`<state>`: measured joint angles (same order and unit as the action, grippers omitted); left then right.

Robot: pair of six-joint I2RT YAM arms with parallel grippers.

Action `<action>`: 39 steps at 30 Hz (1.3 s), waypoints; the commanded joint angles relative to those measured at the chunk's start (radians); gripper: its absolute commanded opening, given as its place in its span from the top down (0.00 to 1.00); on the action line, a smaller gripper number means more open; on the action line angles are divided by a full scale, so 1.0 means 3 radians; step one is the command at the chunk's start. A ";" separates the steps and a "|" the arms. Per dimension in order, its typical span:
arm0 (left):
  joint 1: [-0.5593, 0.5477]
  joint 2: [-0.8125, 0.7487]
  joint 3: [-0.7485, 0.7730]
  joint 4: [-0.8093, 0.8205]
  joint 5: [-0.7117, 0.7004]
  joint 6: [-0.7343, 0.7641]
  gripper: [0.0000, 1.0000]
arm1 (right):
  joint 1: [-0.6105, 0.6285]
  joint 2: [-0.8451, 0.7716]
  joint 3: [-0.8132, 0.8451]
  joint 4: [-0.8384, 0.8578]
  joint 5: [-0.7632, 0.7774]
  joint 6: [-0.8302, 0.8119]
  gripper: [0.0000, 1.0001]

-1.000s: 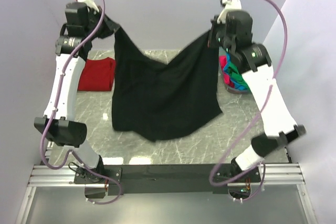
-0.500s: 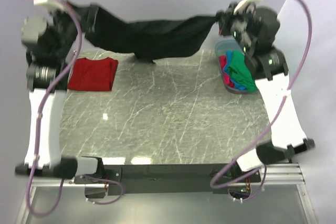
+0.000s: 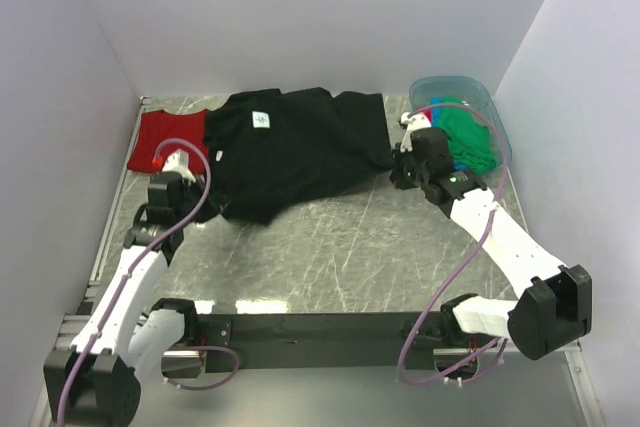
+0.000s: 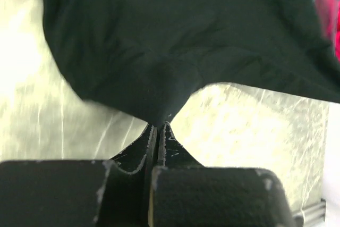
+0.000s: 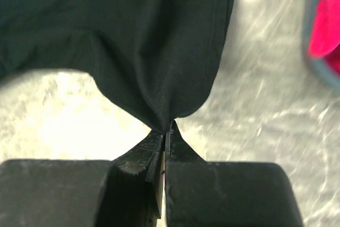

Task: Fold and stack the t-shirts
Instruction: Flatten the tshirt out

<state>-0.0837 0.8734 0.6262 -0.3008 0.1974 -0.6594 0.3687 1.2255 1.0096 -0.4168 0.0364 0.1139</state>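
Observation:
The large black t-shirt (image 3: pixel 295 147) lies spread on the far half of the table, its small white label (image 3: pixel 262 119) facing up. My left gripper (image 3: pixel 212 161) is low at the shirt's left edge, shut on a pinch of the black cloth (image 4: pixel 159 107). At the shirt's right edge my right gripper (image 3: pixel 395 163) is shut on another pinch of black cloth (image 5: pixel 164 110). A folded dark red t-shirt (image 3: pixel 165 137) lies at the far left, partly under the black one. Green (image 3: pixel 470 137), pink and blue shirts fill the tub.
A translucent blue plastic tub (image 3: pixel 455 85) stands at the far right corner, beside my right wrist. The marble tabletop (image 3: pixel 330 247) stretches bare from the black shirt to the near rail. White walls close the left, back and right sides.
Both arms swung the hanging black shirt up and away, then came down low; the shirt now lies flat on the far table, overlapping the red one.

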 commanded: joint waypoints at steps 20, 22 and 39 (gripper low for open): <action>-0.1131 -0.0723 -0.0119 -0.1037 -0.0590 -0.0870 0.77 | 0.0177 -0.0092 0.0101 -0.1162 0.1366 0.0760 1.00; -0.1306 -0.0769 -0.0043 -0.1231 -0.0648 -0.0956 0.67 | 0.0172 -0.0081 0.0096 -0.1254 0.1438 0.0766 0.91; -0.1372 -0.0540 0.0209 -0.0881 -0.1389 -0.0906 0.21 | 0.1454 0.0086 0.0035 -0.0294 0.0232 0.0960 0.51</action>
<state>-0.4927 0.5941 0.7162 -0.7059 -0.1986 -0.9573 0.7315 1.1828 1.0225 -0.6533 0.2382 0.3695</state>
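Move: Each hand already pinches a near corner of the black t-shirt just above the table, its middle about 12 cm ahead and 17 cm right of the left hand. Bare table to lay the left corner on is about 10 cm back and 5 cm right, 3 cm down. The right hand's spot is roughly 5 cm back, 6 cm right, 5 cm down. The red shirt lies some 15 cm ahead and 10 cm left of the left hand; the bin 10 cm ahead and 13 cm right of the right hand. Both hands keep their pinch on the black shirt's near corners and draw them back and outward or rightward down to the table, the left about 10 cm back, the right about 5 cm back and 6 cm right while twisting clockwise. Both then open and let go; the left lifts some 5 cm, the right swings about 13 cm left along the near hem, untwisting. ##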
